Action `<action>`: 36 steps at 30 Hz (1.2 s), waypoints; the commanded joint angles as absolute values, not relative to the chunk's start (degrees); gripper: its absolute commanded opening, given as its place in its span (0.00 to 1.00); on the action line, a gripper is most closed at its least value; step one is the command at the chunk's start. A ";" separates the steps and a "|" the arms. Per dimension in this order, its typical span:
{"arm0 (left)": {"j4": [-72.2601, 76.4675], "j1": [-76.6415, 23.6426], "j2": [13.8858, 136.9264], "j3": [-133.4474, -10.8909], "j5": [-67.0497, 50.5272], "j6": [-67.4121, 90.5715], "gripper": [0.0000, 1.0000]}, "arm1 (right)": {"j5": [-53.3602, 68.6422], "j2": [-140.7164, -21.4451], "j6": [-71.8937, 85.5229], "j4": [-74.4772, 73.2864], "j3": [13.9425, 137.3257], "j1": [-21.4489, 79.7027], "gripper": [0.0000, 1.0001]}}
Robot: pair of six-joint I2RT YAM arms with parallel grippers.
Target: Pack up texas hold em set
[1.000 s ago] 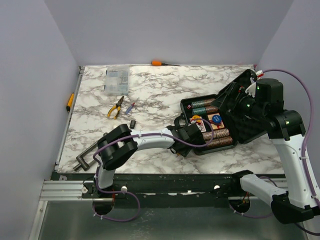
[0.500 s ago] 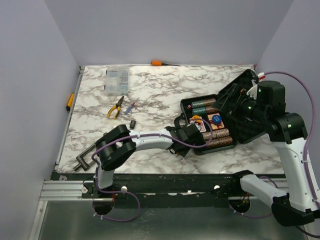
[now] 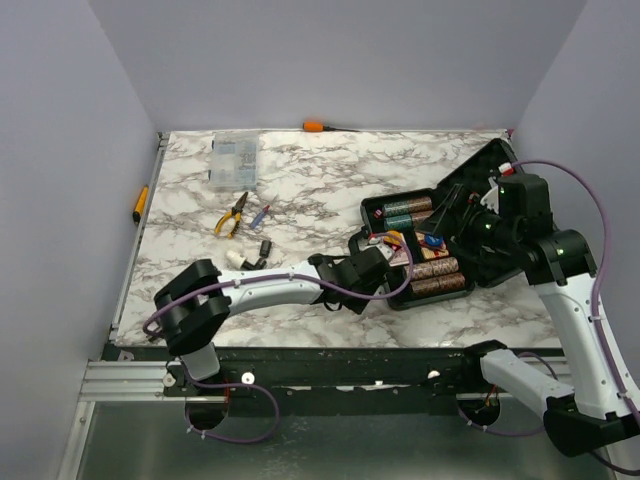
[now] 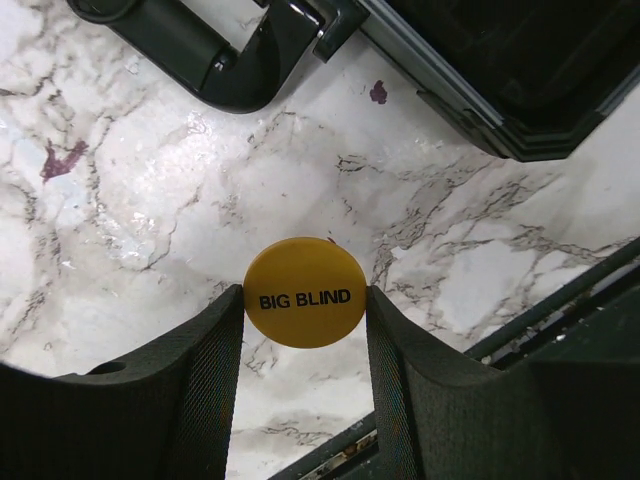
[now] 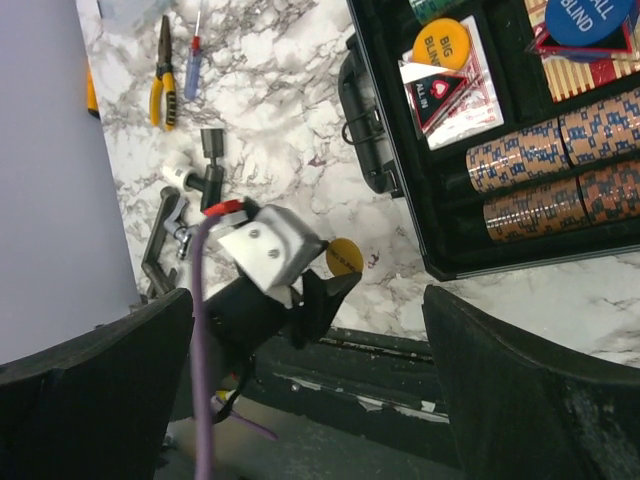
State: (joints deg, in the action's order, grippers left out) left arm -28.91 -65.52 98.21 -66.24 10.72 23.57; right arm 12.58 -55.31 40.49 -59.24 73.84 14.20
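Note:
The black case (image 3: pixel 385 298) of the texas hold em set lies open at the right, its lid (image 3: pixel 500 165) raised. Inside it are brown chip stacks (image 5: pixel 553 151), a card deck (image 5: pixel 452 88), a yellow disc (image 5: pixel 441 42) and a blue disc (image 5: pixel 592 18). My left gripper (image 4: pixel 305 305) is shut on another yellow disc (image 4: pixel 305 292) marked BIG BLIND, over the marble just in front of the case's handle (image 4: pixel 215 65). The same yellow disc (image 5: pixel 344 257) shows in the right wrist view. My right gripper (image 5: pixel 308 300) hangs open above the case, holding nothing.
A clear parts box (image 3: pixel 233 160) sits at the back left, with yellow-handled pliers (image 3: pixel 232 213) and a small screwdriver (image 3: pixel 262 215) nearer. A grey clamp (image 3: pixel 175 310) lies at the near left. An orange-handled tool (image 3: pixel 315 126) rests at the back edge.
My left arm has risen a little, almost straight up, carrying the yellow disc. The right arm has shifted slightly lower and to the left.

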 commanded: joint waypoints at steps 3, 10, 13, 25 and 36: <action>-29.24 -66.20 90.79 -64.86 13.44 23.84 0.43 | 18.23 -53.79 41.18 -57.57 70.24 14.50 1.00; -28.70 -66.71 83.57 -65.56 12.38 20.40 0.43 | 29.75 -53.64 43.60 -52.33 64.47 14.49 0.97; -27.50 -66.73 80.88 -65.84 10.98 18.67 0.43 | 33.88 -54.03 45.35 -49.91 62.51 14.50 0.94; -25.93 -66.85 75.78 -69.19 7.42 14.30 0.43 | 42.26 -56.66 46.47 -47.84 58.15 14.50 0.76; -25.97 -66.90 77.63 -74.61 6.51 13.45 0.43 | 45.83 -58.99 45.53 -47.18 56.77 14.45 0.64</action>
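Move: The yellow big blind chip is already pinched in the left gripper; the open right gripper it goes to is about 16 cm to the right, 4 cm ahead and some 22 cm higher. From the left hand, the case handle lies roughly 11 cm ahead and 3 cm right, the case tray's middle about 13 cm ahead and 15 cm right. From the right hand, the chip is some 16 cm left, 4 cm back and 22 cm below. Bring the left gripper almost straight up, about 18 cm, keeping the chip pinched and swinging the fingertips some 30 degrees outwards to the right, towards the right gripper. Meanwhile move the right gripper about 7 cm left, also sinking and drawing back a few centimetres, turn its fingertips left and back towards the chip, and narrow its fingers by about a third without closing. ##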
